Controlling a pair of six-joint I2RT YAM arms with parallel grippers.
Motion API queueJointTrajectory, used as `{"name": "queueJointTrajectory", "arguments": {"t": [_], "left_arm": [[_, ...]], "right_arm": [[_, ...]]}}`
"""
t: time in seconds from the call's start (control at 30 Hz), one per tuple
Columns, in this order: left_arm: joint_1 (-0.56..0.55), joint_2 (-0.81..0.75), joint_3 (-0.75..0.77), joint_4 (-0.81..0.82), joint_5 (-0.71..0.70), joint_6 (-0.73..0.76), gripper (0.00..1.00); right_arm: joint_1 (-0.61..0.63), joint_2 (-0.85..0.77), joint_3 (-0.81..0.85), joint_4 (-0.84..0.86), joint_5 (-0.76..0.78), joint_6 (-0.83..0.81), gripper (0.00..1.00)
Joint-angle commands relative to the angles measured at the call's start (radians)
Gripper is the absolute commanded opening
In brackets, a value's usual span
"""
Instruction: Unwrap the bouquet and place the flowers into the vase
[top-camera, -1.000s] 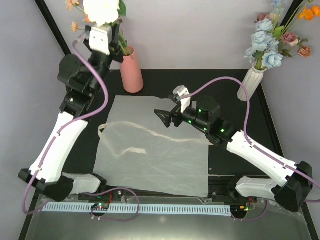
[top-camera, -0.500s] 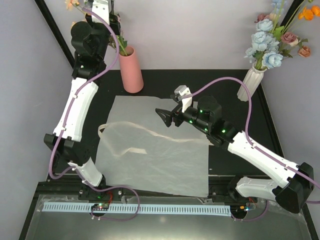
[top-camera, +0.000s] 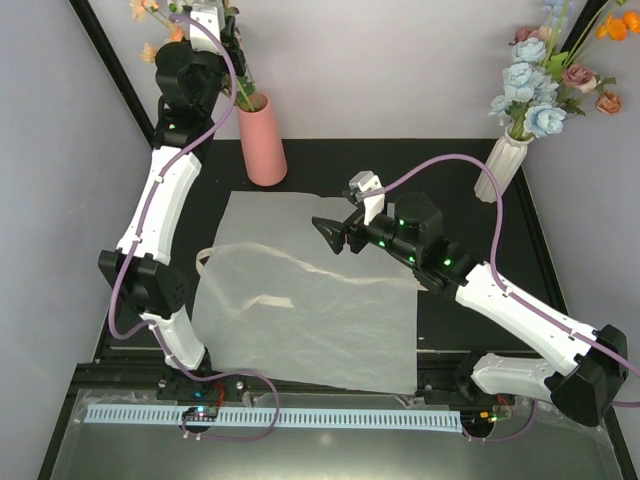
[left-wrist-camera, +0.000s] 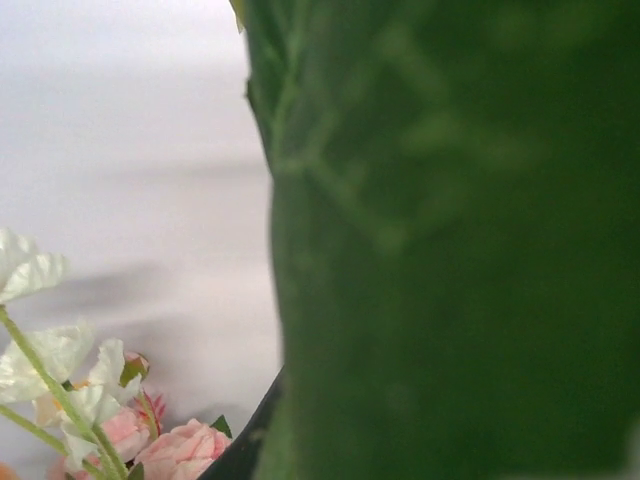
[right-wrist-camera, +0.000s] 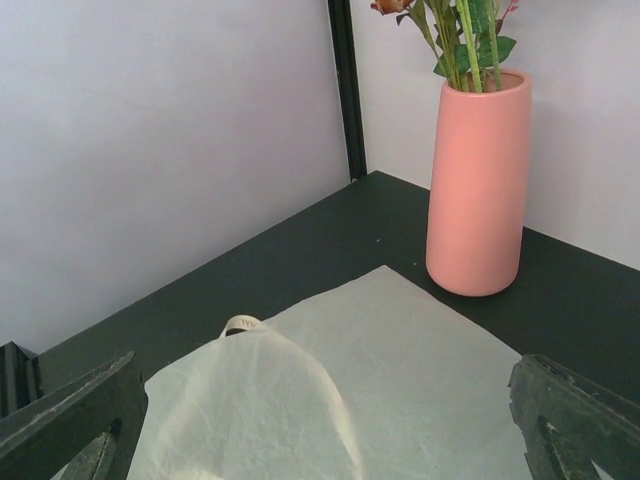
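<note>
The salmon-pink vase (top-camera: 263, 140) stands at the back left, also seen in the right wrist view (right-wrist-camera: 478, 180). Green stems (right-wrist-camera: 465, 40) of the flowers (top-camera: 150, 50) reach into its mouth. My left gripper (top-camera: 228, 45) is high above the vase, shut on the flowers. In the left wrist view a green leaf (left-wrist-camera: 450, 250) fills most of the picture, with pink and cream blooms (left-wrist-camera: 180, 450) at the lower left. The cream wrapping paper (top-camera: 310, 300) lies spread flat, its ribbon (top-camera: 250, 265) loose under it. My right gripper (top-camera: 330, 235) hovers open over the paper's far edge, holding nothing.
A white ribbed vase (top-camera: 503, 165) with blue, mauve and orange flowers (top-camera: 545, 85) stands at the back right. A black frame post (top-camera: 105, 50) slants up at the back left. A white slotted rail (top-camera: 270, 415) runs along the near edge.
My left arm has stretched back, carrying the gripper and the flowers lower over the vase; the large cream bloom has left the top of the view. The right arm has not moved.
</note>
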Motion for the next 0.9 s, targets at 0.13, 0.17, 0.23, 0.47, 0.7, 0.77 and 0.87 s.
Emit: {"name": "queueJointTrajectory", "arguments": {"t": [0.13, 0.17, 0.23, 0.47, 0.7, 0.77, 0.87], "left_arm": [[0.000, 0.079, 0.039, 0.002, 0.013, -0.037, 0.02], [0.000, 0.091, 0.040, 0.000, 0.013, -0.037, 0.02], [0.001, 0.111, 0.041, -0.006, 0.011, -0.035, 0.02], [0.008, 0.190, 0.063, -0.045, -0.005, -0.033, 0.04], [0.022, 0.288, 0.143, -0.106, -0.016, -0.021, 0.04], [0.026, 0.308, 0.161, -0.107, -0.019, -0.027, 0.05], [0.032, 0.332, 0.170, -0.088, -0.019, -0.032, 0.07]], "right_arm": [[0.002, -0.018, -0.001, 0.000, 0.027, -0.001, 1.00], [0.001, -0.017, 0.000, -0.001, 0.028, -0.001, 1.00], [0.002, -0.016, 0.000, -0.002, 0.029, -0.002, 1.00], [0.001, -0.015, 0.001, -0.005, 0.035, -0.003, 1.00], [0.002, -0.010, 0.002, -0.005, 0.036, -0.004, 1.00], [0.002, -0.008, 0.002, -0.005, 0.038, -0.003, 1.00], [0.001, -0.005, 0.002, -0.006, 0.039, -0.004, 1.00]]}}
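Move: Ahead of the left hand, which already holds flowers, stands the pink vase, about 12 cm forward and 2 cm to the right; its mouth is roughly 30 cm lower and its middle some 42 cm lower. The blossoms already in it spread about 15 cm ahead, 8 cm left and 8 cm below the hand. The wrapping paper lies 22 cm back, 10 cm right, 56 cm down. From the right hand the vase is some 37 cm ahead, 17 cm left and 20 cm lower. Lowering the held flowers towards the vase, the left hand sinks about 15 cm while reaching some 10 cm forward, right in beside the blossoms already standing there. Its fingers tip down from slightly raised to nearly level, roughly 15 degrees, and stay shut on the stem. ##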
